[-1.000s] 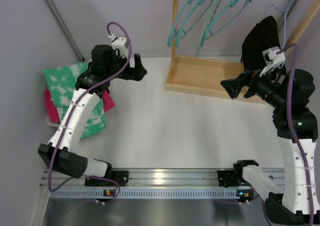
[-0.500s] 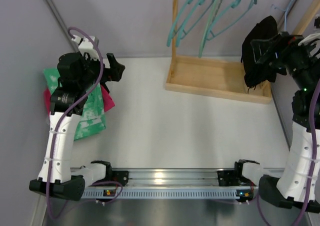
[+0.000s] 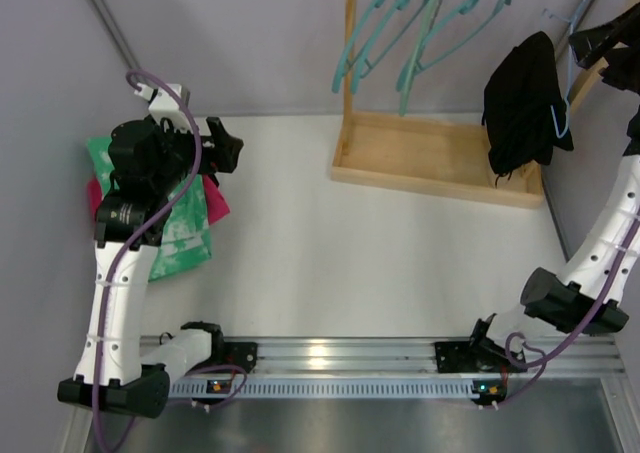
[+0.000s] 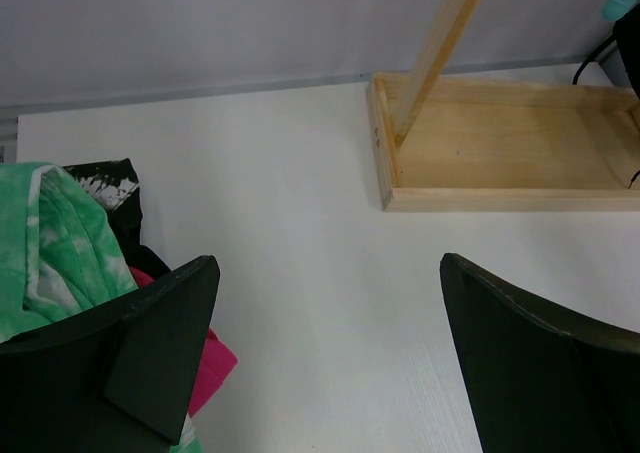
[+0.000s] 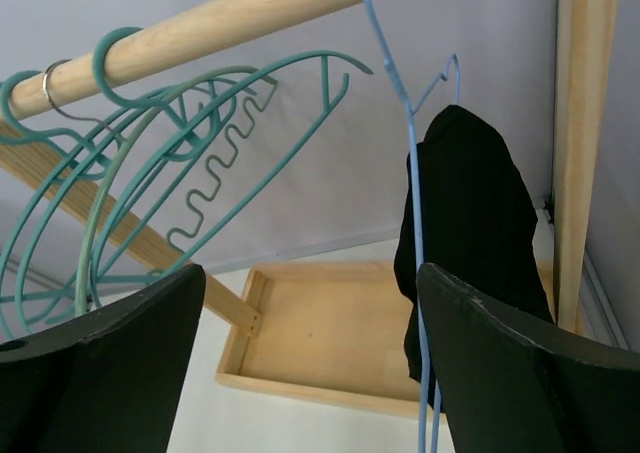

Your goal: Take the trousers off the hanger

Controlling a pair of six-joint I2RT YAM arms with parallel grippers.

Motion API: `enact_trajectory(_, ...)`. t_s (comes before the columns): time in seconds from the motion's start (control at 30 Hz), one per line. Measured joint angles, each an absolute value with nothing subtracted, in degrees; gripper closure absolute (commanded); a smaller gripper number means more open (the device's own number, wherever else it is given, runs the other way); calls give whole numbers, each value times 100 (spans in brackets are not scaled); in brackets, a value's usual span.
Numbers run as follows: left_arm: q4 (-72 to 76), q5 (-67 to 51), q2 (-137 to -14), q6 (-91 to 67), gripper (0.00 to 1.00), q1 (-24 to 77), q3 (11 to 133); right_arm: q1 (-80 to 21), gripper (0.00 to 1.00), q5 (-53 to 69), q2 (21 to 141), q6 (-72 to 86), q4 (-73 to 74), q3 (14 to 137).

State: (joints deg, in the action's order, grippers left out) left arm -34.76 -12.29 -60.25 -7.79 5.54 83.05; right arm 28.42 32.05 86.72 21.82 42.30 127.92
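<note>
The black trousers (image 3: 520, 103) hang draped over the thin light-blue wire hanger (image 3: 562, 125) at the right end of the wooden rack. In the right wrist view the trousers (image 5: 465, 213) hang just behind the hanger's wire (image 5: 411, 163), whose hook is over the wooden rod (image 5: 250, 18). My right gripper (image 5: 310, 273) is open, high up beside the rod, with the wire running down along the inner edge of its right finger; I cannot tell if they touch. It shows at the top right (image 3: 598, 39). My left gripper (image 4: 328, 263) is open and holds nothing, above the table far left (image 3: 225, 145).
Several teal plastic hangers (image 3: 420, 28) hang on the rod left of the trousers. The rack's wooden tray base (image 3: 400, 158) lies below. A green-and-white cloth (image 3: 140, 188) and a pink cloth (image 3: 215, 203) lie heaped at the table's left edge.
My right arm has swung up from beside the trousers to the rod at the top right. My left arm has pulled back left over the heaped cloths.
</note>
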Motion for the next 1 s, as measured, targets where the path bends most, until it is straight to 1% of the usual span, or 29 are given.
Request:
enact_trajectory(0.17, -3474, -1184, -6027, -784, 2, 554, 8305, 3011, 21, 3365, 8742, 2412, 3977, 12335)
enact_trajectory(0.27, -3476, -1168, -6027, -786, 2, 554, 8305, 3013, 22, 3347, 8820, 2477, 3785, 12164)
enact_trajectory(0.43, -3476, -1173, -6029, -801, 2, 554, 8305, 2991, 25, 3306, 9024, 2543, 3391, 12147)
enact_trajectory(0.63, -3476, -1186, -6077, -845, 2, 548, 8305, 2668, 28, 3055, 9244, 2521, 3050, 12108)
enact_trajectory(0.67, -3474, -1146, -6090, -860, 2, 548, 8305, 2582, 30, 2947, 9271, 2502, 2989, 12064)
enact_trajectory(0.83, -3476, -1031, -6114, -902, 2, 532, 8305, 2178, 35, 2506, 9386, 2318, 2783, 11876)
enact_trajectory(0.93, -3476, -1007, -6123, -910, 2, 532, 8305, 1957, 39, 2250, 9522, 2198, 2665, 11876)
enact_trajectory(0.97, -3476, -1000, -6130, -910, 2, 532, 8305, 1903, 43, 2189, 9564, 2174, 2620, 11876)
enact_trajectory(1.0, -3476, -998, -6139, -910, 2, 532, 8305, 1846, 45, 2126, 9614, 2141, 2589, 11876)
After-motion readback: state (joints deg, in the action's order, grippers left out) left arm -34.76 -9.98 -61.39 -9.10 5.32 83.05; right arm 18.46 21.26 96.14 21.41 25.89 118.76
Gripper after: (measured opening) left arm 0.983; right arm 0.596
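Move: Hanging nearly straight ahead of the right hand, the black trousers' middle lies some 18 cm out and 17 cm lower. The light-blue hanger carrying them comes first, about 9 cm ahead and 5 cm down, a centimetre or so to the right. The nearest teal hanger is roughly 17 cm left and 8 cm ahead, at about hand height. From the left hand the trousers are about 22 cm ahead, 54 cm to the right and 3 cm lower. Reaching forward about 11 cm and sinking some 7 cm, the right hand closes in on the trousers so that the light-blue hanger's near arm comes deeper between its fingers, beside the right one. It drifts about 3 cm right at first, then back left by as much, while the fingers narrow from nearly wide open to a bit over half, without gripping yet. ##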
